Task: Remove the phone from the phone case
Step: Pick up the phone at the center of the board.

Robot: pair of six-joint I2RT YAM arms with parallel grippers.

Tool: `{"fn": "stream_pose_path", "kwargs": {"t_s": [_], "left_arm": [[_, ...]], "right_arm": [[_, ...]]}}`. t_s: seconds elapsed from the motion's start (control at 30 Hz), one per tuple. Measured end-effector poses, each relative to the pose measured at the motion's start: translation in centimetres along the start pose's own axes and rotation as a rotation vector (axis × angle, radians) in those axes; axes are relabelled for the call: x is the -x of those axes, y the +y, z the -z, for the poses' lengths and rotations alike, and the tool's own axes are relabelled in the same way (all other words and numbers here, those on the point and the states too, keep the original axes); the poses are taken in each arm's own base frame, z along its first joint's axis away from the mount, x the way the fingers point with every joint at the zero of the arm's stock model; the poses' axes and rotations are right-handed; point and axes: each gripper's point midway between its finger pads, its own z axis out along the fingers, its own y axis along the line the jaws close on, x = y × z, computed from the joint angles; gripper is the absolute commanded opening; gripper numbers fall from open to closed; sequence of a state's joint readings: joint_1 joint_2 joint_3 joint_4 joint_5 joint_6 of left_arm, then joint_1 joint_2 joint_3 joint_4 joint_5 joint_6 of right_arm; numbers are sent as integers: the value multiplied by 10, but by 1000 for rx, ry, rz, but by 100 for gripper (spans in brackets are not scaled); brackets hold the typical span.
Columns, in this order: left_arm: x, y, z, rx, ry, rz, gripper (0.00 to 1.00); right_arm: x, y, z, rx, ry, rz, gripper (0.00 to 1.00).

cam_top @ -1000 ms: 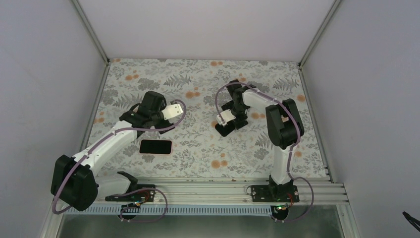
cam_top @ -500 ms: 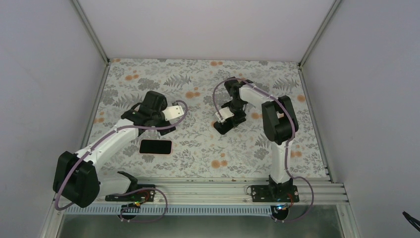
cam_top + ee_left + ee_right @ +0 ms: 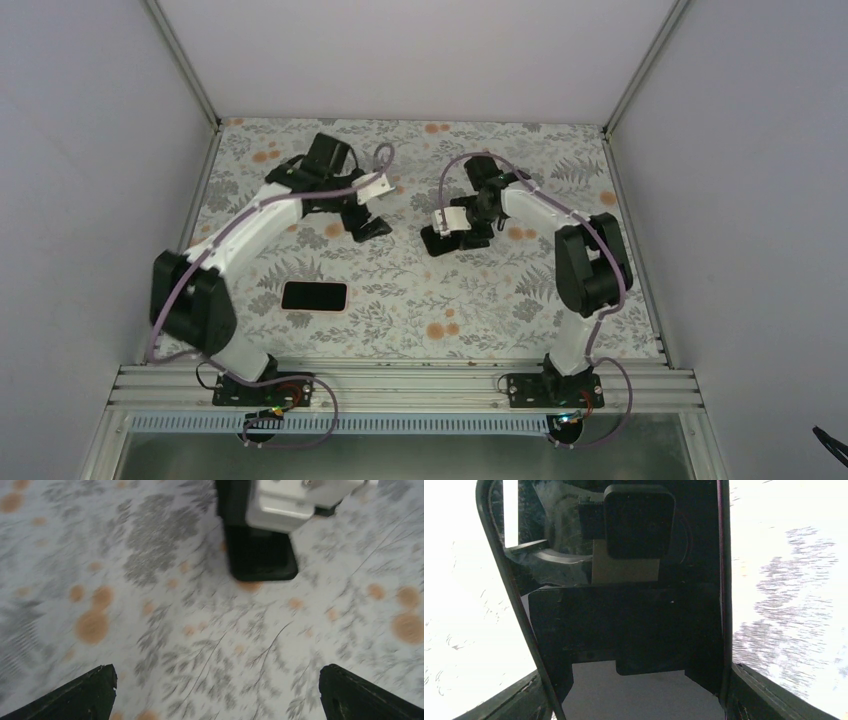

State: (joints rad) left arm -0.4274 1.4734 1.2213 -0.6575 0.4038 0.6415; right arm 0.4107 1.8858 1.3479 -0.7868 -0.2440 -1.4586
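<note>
A black phone case hangs above the floral table in my right gripper. In the right wrist view the case fills the space between the jaws, its raised rims against both fingers. Its face is glossy and mirrors the wrist camera, and I cannot tell if a phone sits inside. A phone with a dark screen and pinkish edge lies flat near the front left. My left gripper hangs open just left of the case, its jaws wide over bare table.
The floral table cover is bounded by grey walls with metal posts at left, back and right. A rail with both arm bases runs along the near edge. The two grippers stand close together at mid-table.
My left arm swung up and right, away from the flat phone, toward the case. The right gripper closed on the case and shifted it slightly left.
</note>
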Motion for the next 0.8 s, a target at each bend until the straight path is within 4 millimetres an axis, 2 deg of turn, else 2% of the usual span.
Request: {"fn": "stream_pose_path", "kwargs": {"t_s": [0.13, 0.3, 0.57, 0.8], "left_arm": [[19, -11, -25, -246, 15, 82, 100], [19, -26, -37, -429, 45, 199, 100], [42, -20, -32, -474, 10, 286, 100], [34, -2, -46, -440, 28, 381, 100]], "right_arm": [[12, -17, 18, -107, -49, -56, 64], [20, -34, 32, -207, -85, -116, 64], [40, -47, 43, -276, -127, -142, 64], [61, -48, 52, -295, -166, -127, 63]]}}
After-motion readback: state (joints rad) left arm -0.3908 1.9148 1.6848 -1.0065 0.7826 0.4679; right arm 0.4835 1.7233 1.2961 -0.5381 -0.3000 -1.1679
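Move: The right hand already pinches the phone by its long edges just off the board, the phone's middle some 2 cm to its left. The open left gripper it is being brought to hangs about 22 cm to its left, 2 cm back and 12 cm higher. From the left hand that phone lies some 20 cm right, 2 cm ahead and 12 cm below, and the second phone on the board about 10 cm left, 11 cm back and 18 cm below. Right hand lifts the still-pinched phone about 7 cm, edging left; open left hand tips, moving right towards it. ##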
